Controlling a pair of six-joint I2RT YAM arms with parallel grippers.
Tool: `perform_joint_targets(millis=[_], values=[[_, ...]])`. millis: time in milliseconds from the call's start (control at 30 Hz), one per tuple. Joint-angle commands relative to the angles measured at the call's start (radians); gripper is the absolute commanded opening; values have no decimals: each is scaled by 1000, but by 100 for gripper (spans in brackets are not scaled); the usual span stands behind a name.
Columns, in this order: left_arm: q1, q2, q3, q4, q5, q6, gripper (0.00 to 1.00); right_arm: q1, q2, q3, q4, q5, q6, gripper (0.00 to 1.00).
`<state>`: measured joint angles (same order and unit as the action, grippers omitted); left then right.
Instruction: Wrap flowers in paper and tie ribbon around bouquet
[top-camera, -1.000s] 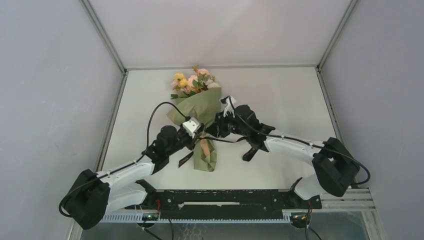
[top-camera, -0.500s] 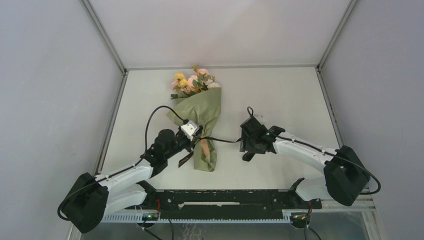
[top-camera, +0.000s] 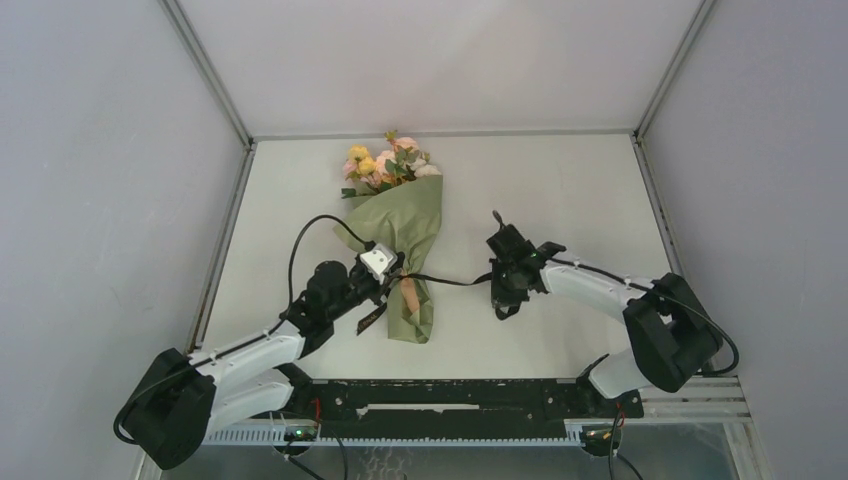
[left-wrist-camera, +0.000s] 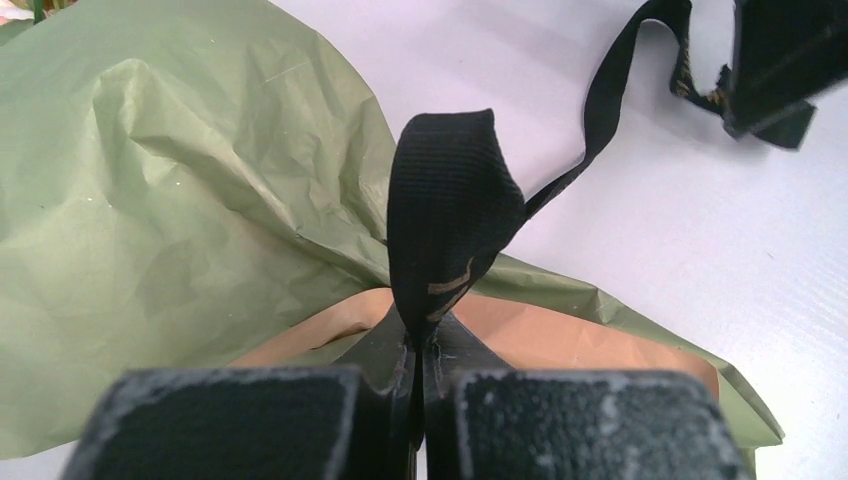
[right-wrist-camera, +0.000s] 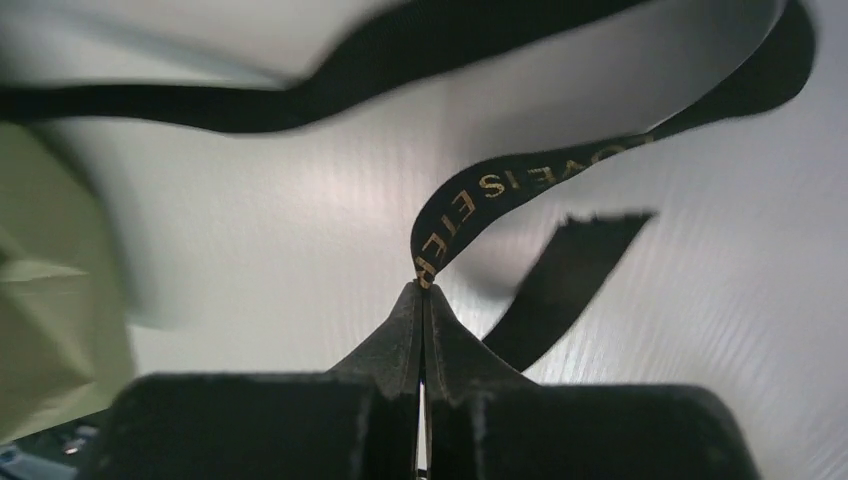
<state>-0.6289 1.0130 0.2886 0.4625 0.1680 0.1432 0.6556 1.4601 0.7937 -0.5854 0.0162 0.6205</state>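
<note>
The bouquet lies on the table: pink and yellow flowers (top-camera: 385, 163) in an olive-green paper (top-camera: 402, 222) cone, with peach lining (left-wrist-camera: 560, 335) showing near its narrow waist. The black ribbon (top-camera: 450, 281) runs from that waist out to the right. My left gripper (top-camera: 393, 273) is shut on a loop of the ribbon (left-wrist-camera: 445, 200) right over the paper (left-wrist-camera: 180, 200). To the right of the bouquet, my right gripper (top-camera: 497, 286) is shut on the ribbon (right-wrist-camera: 520, 185), which bears gold lettering. A loose ribbon tail (top-camera: 368, 320) hangs left of the cone's bottom.
The white table (top-camera: 570, 190) is walled by grey panels with metal corner posts (top-camera: 225, 240). The left arm's black cable (top-camera: 310, 235) loops beside the bouquet. The arms' base rail (top-camera: 450, 400) runs along the near edge.
My right gripper has pulled away from the bouquet to the right, opened on the way and shut again on the ribbon, which now stretches out rightward. The left gripper has barely moved.
</note>
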Motion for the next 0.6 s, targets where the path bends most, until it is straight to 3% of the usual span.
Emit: perform_joint_targets(millis=[0, 167, 400, 467, 567], values=[[-6, -19, -46, 95, 24, 44, 0, -57, -66, 203, 131, -110, -181, 0], [-7, -27, -60, 112, 33, 73, 0, 41, 105, 582, 182, -177, -255, 0], [-24, -65, -106, 152, 57, 131, 0, 191, 460, 1163, 101, -361, -250, 0], [-32, -79, -113, 153, 61, 137, 0, 209, 535, 1266, 72, -378, -219, 0], [-38, -87, -123, 154, 64, 139, 0, 217, 589, 1289, 124, -418, -152, 0]])
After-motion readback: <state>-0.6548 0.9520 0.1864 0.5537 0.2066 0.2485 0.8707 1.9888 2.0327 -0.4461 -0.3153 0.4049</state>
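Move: The ribbon's long end, already pinched in the right hand, goes up and over the bouquet's gathered neck, about 19 cm to the left, 3 cm ahead and a couple above. The flower heads lie some 25 cm ahead and 23 cm left of the right hand, the paper's stem end about 7 cm back and 18 cm left. From the left hand, which already grips the ribbon, the neck is some 7 cm below, 2 cm right and level in depth. Keeping its pinch on the ribbon's end, the right hand sweeps fast left and up, some 30 cm left and nearly as high, with about 12 cm forward gained early on, carrying the ribbon over the green wrap just beyond the left gripper to the bouquet's left side while the wrist turns some 60 degrees, from fingers down to fingers pointing left. The left hand stays shut on its part of the ribbon above the neck, easing back only about 2 cm and tilting its fingertips slightly up. ##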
